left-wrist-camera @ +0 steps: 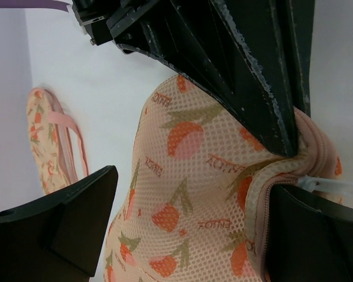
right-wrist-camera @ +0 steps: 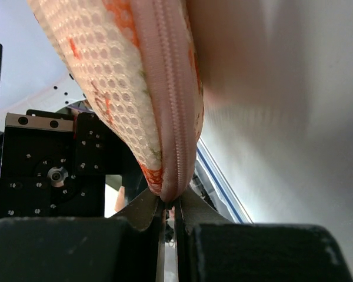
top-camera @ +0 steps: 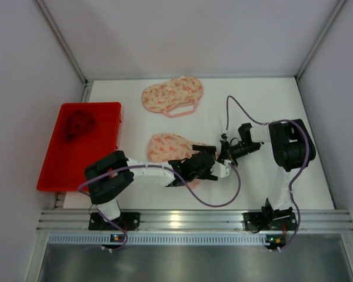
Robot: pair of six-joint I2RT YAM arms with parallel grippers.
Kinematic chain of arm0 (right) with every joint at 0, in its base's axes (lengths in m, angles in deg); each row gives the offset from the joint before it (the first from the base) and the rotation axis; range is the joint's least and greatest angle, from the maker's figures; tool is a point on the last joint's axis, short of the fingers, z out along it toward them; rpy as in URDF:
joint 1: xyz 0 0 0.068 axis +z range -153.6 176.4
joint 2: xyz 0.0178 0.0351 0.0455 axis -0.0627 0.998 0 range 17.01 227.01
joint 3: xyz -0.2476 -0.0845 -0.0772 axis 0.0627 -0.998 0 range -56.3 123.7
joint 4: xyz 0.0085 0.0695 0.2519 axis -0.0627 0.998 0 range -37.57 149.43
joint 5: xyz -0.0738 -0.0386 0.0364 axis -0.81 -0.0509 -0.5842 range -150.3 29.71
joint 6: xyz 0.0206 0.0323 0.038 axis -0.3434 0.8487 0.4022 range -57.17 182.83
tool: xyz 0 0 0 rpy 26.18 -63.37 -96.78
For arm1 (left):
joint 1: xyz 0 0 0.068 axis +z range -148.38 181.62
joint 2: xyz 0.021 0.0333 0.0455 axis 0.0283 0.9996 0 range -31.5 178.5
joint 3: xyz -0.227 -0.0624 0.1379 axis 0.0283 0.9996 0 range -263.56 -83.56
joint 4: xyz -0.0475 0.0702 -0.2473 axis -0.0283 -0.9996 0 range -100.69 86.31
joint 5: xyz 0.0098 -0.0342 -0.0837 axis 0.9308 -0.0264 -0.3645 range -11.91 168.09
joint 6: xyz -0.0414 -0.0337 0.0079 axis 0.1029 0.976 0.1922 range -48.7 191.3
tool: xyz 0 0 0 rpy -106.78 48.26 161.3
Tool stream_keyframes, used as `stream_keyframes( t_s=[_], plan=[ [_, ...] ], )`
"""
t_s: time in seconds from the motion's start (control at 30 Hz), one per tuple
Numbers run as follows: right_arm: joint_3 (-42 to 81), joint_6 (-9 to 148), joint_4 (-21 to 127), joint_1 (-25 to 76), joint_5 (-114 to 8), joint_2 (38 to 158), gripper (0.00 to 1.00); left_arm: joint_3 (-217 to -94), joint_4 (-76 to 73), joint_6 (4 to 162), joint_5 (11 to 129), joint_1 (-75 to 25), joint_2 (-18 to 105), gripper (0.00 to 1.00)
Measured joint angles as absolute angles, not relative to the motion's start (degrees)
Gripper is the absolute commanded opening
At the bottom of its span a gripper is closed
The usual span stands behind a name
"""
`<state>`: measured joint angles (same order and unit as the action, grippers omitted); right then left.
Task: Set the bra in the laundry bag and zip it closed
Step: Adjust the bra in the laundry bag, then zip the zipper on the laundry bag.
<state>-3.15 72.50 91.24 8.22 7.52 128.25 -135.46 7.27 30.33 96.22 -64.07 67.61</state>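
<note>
The laundry bag (top-camera: 167, 147), pink mesh with an orange fruit print, lies mid-table. My left gripper (top-camera: 216, 165) is open and straddles its right end; the mesh (left-wrist-camera: 188, 217) bulges between the two black fingers (left-wrist-camera: 59, 217) without being pinched. My right gripper (top-camera: 226, 154) comes in from the right and is shut on the bag's zipper end (right-wrist-camera: 169, 197). The pink zipper (right-wrist-camera: 172, 88) above that grip is closed. A white pull tab (left-wrist-camera: 332, 185) sticks out beside the seam. A dark red bra (top-camera: 77, 124) lies crumpled in the red bin (top-camera: 100, 147).
A second bag of the same print (top-camera: 172, 94) with a pink strap lies at the back of the table, and also shows in the left wrist view (left-wrist-camera: 44, 138). The red bin stands along the left edge. White walls enclose the table on three sides.
</note>
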Motion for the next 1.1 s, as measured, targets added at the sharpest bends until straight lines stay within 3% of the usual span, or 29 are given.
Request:
stream_keyframes(
  t_s=[0.27, 0.67, 0.7, 0.87, 1.1],
  plan=[
    [-1.7, 70.5, 92.6, 8.7, 7.6, 128.8, 0.00, -132.9, 11.2, 28.1, 97.8, -64.5, 66.9, 0.98],
    [-0.2, 70.3, 95.1, 9.9, 9.9, 130.5, 0.00, -132.9, -14.2, 33.2, 75.9, -65.5, 47.9, 0.91],
    [-0.2, 70.3, 95.1, 9.9, 9.9, 130.5, 0.00, -132.7, -15.4, 32.8, 74.7, -65.5, 47.1, 0.90],
    [-0.2, 70.3, 95.2, 9.9, 10.0, 130.5, 0.00, -132.6, -19.1, 29.0, 70.1, -65.7, 44.2, 0.60],
    [-0.2, 70.5, 95.2, 9.9, 11.3, 131.5, 0.00, -135.7, -18.4, 14.9, 68.7, -67.2, 48.0, 0.55]
  ],
)
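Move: The left hand is spread wide at the laundry bag's open zip mouth, whose middle lies roughly 7 cm back, 1 cm right and 2 cm lower. The corner pinched by the right hand is about 5 cm back and 3 cm right, the white zip pull some 7 cm back and 4 cm right; the bag's body centres about 11 cm left, 2 cm back. From the right hand the mouth's middle is some 2 cm back and 2 cm left. Its near finger comes free of the bag's mouth as the left hand, after barely nudging forward, draws back about 11 cm and lifts some 5 cm, away from the bag's body, swinging roughly 35 degrees clockwise. Late on, its wide-open fingers close to about half. The right hand keeps its pinch on the bag's corner, easing about 1 cm left. ##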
